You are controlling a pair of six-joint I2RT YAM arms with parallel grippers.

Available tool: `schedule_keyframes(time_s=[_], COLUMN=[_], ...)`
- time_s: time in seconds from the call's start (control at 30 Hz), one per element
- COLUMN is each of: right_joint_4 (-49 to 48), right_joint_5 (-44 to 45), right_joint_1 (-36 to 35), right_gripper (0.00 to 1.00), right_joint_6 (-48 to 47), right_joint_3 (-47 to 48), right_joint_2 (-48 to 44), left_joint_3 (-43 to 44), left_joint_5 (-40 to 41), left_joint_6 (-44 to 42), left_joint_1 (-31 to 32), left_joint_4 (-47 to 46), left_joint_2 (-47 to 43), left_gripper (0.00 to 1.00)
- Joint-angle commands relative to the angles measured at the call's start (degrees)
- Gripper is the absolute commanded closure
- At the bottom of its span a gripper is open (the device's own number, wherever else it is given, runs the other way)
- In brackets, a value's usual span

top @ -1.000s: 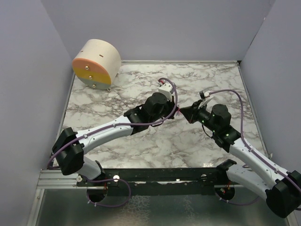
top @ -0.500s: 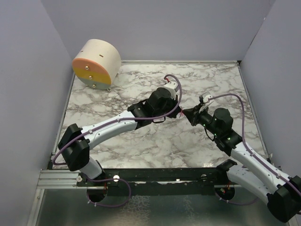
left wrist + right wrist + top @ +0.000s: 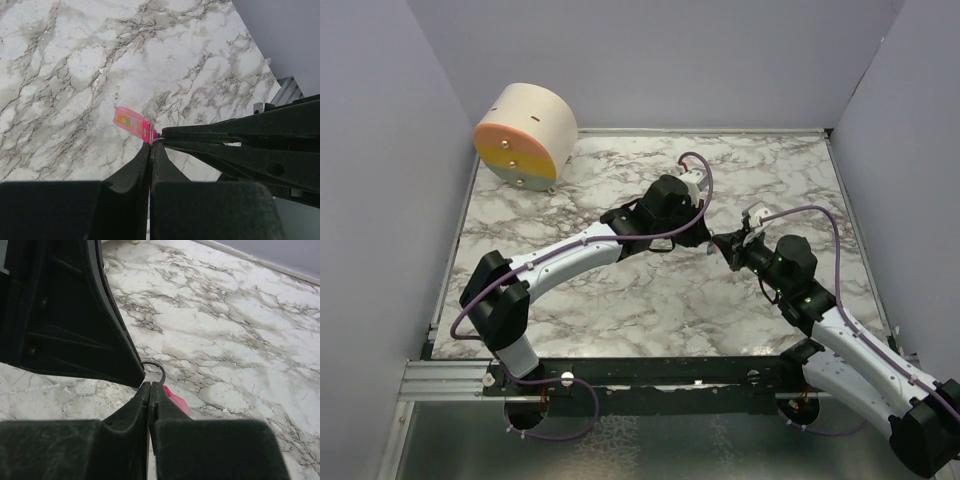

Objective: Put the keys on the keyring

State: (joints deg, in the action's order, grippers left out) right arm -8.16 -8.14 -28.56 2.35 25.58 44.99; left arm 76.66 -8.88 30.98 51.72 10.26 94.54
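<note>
Over the middle of the marble table my two grippers meet tip to tip. The left gripper (image 3: 706, 240) (image 3: 151, 146) is shut on the pink key (image 3: 131, 121), which sticks out past its tips. A pink line shows between its jaws. The right gripper (image 3: 720, 244) (image 3: 150, 386) is shut on the keyring (image 3: 158, 368), whose thin metal loop arcs out from its tips. In the right wrist view the key (image 3: 179, 401) shows behind the right finger. A speck of the blue tag (image 3: 158, 134) shows where the tips touch; the rest is hidden.
A beige drum with an orange and yellow face (image 3: 525, 135) stands at the back left corner. Grey walls close the table on three sides. A metal rail (image 3: 650, 372) with the arm bases runs along the near edge.
The left wrist has turned and dipped slightly, and the right arm has shifted with it. The meeting point has drifted slightly right. Both grippers have stayed shut.
</note>
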Motion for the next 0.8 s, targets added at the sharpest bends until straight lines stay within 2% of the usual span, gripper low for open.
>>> schedule_keyframes(time_s=[0.0,0.17,0.4,0.43,0.5,0.53,0.77], right_joint_4=[-4.43,-4.69,-4.07,-3.09,-1.51,-0.57,3.99], right_joint_5=[3.45,4.65,4.35,3.57,3.74,3.93,4.68], right_joint_1=[0.06,0.03,0.03,0.08,0.06,0.08,0.08], right_gripper=[0.99,0.99,0.99,0.96,0.81,0.77,0.74], right_joint_6=[-3.54,-4.48,-3.08,-2.77,-0.92,-0.09,6.74], right_joint_3=[-0.34,-0.56,-0.12,0.35,1.38,2.0,4.52], right_joint_2=[-1.92,-2.05,-1.71,-1.67,-1.33,-1.03,-1.04], left_joint_3=[1.21,2.9,3.49,3.49,3.49,3.49,3.78], left_joint_5=[-7.2,-10.6,-11.09,-10.51,-8.6,-7.77,-2.43], left_joint_6=[0.77,1.11,0.68,0.47,-0.27,-0.67,-5.22], left_joint_1=[-1.01,-1.86,-1.9,-2.02,-1.98,-1.98,-2.16], left_joint_4=[3.2,3.27,4.12,4.31,4.82,5.16,7.66], left_joint_2=[0.88,1.55,2.14,2.02,1.55,1.33,0.28], left_gripper=[1.0,1.0,1.0,1.0,1.0,1.0,1.0])
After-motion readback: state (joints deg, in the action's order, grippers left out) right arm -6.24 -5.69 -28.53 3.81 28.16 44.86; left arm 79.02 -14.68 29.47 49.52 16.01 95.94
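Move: The keyring is in my left fingertips already, its loop reaching roughly 1 cm back and 1 cm to their right. From my right fingertips, which seem shut on its free side, the loop's middle lies about 1 cm ahead and 1 cm left, level with them. The pink key hangs some 2 cm ahead of my right fingertips, in line sideways and 3 cm below; the blue key about 1 cm ahead, in line sideways and 3 cm below. I let go of the keyring's free side with my right hand: it stays nearly in place beside the ring, then its fingers open to about a quarter and it lifts some 1.5 cm away. My left hand keeps its pinch on the ring, turns about 5 degrees and at the end eases about 1 cm down and 1 cm left, away from the right fingers. ##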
